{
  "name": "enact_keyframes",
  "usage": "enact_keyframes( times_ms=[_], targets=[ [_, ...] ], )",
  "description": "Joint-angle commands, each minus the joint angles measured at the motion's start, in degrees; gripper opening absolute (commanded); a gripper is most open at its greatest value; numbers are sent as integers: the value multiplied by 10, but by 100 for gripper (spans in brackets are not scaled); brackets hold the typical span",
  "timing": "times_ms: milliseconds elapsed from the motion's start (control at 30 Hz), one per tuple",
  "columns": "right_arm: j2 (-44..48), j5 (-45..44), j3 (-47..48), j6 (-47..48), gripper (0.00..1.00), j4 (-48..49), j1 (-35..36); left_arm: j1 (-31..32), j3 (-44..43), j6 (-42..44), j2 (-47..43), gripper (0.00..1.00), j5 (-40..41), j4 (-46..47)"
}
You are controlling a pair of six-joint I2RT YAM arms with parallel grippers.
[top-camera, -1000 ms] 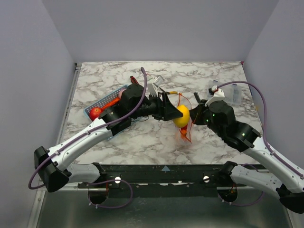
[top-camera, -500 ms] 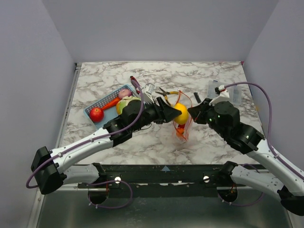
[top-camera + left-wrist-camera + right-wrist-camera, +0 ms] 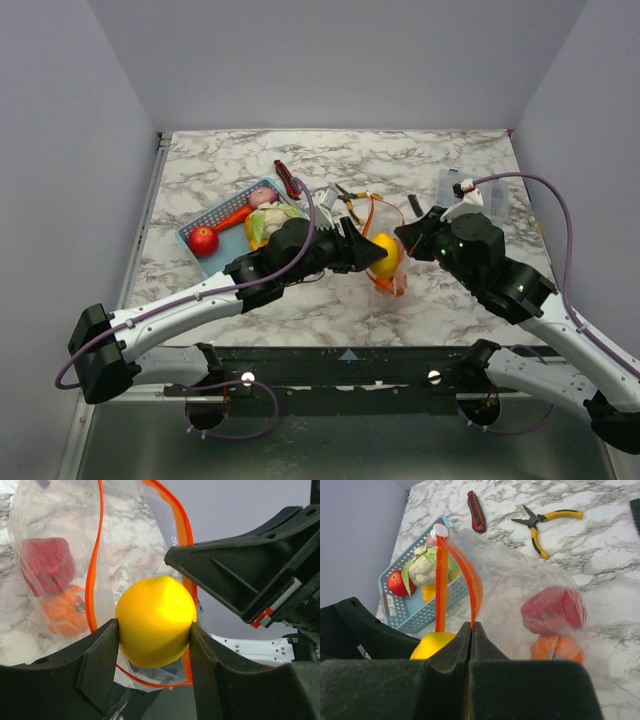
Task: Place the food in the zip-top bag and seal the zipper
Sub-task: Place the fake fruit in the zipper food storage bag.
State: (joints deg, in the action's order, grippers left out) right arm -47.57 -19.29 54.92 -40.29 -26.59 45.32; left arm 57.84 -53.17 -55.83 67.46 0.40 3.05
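Note:
My left gripper [image 3: 378, 254] is shut on a yellow fruit [image 3: 388, 252], held at the mouth of the zip-top bag [image 3: 392, 282]. In the left wrist view the fruit [image 3: 156, 620] sits between both black fingers [image 3: 102, 655], and the orange-red zipper [image 3: 91, 565] loops around it. A red piece [image 3: 47, 562] and an orange piece [image 3: 62, 615] lie inside the bag [image 3: 55, 525]. My right gripper [image 3: 471, 628] is shut on the zipper [image 3: 440, 580] and holds the bag's rim up. More food lies in the blue basket [image 3: 192, 228]: a red fruit [image 3: 203, 240], a cauliflower [image 3: 268, 222] and a carrot [image 3: 233, 215].
A dark red-handled knife [image 3: 288, 178] and yellow-handled pliers [image 3: 350, 198] lie behind the bag. A rigid clear box [image 3: 482, 192] stands at the back right, behind my right arm. The basket [image 3: 420, 616] sits left of the bag.
My left arm has lowered slightly, uncovering more of the basket. The yellow fruit stays at the bag's mouth and has sunk slightly. The right gripper keeps its hold on the rim.

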Motion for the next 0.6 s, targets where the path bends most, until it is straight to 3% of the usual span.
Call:
enact_keyframes(
  times_ms=[0,167,433,567],
  targets=[
    [0,-21,0,6,0,11,3,9,1,12,-16,36,0,-25],
    [-3,-18,-2,8,0,11,3,10,4,14,-26,62,-3,-30],
    [-2,-15,-3,10,0,11,3,10,-14,28,-34,83,-3,-64],
    [-1,-15,-5,11,0,11,4,9,-23,37,-45,85,-3,-79]
  ],
)
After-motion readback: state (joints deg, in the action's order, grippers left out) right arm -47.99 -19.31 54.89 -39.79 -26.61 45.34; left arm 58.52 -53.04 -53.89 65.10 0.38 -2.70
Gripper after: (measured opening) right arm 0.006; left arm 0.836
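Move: The left hand holds the yellow fruit at the bag's mouth. The bag's bottom lies about 13 cm below it, some 4 cm to the right and 1 cm ahead; the orange fruit is 12 cm below, 7 cm right and 1 cm ahead, with the red fruit 4 cm farther out than the orange one and slightly higher. From the right hand, the bag's bottom is about 13 cm below and 3 cm back, with no sideways offset. The left fingers let go of the yellow fruit inside the bag's mouth, spreading from half open to nearly wide. The hand hardly travels, easing back, left and down by about 1 cm each with barely any turn. The right hand stays put, its shut fingers still pinching the bag's rim to keep the mouth open. ##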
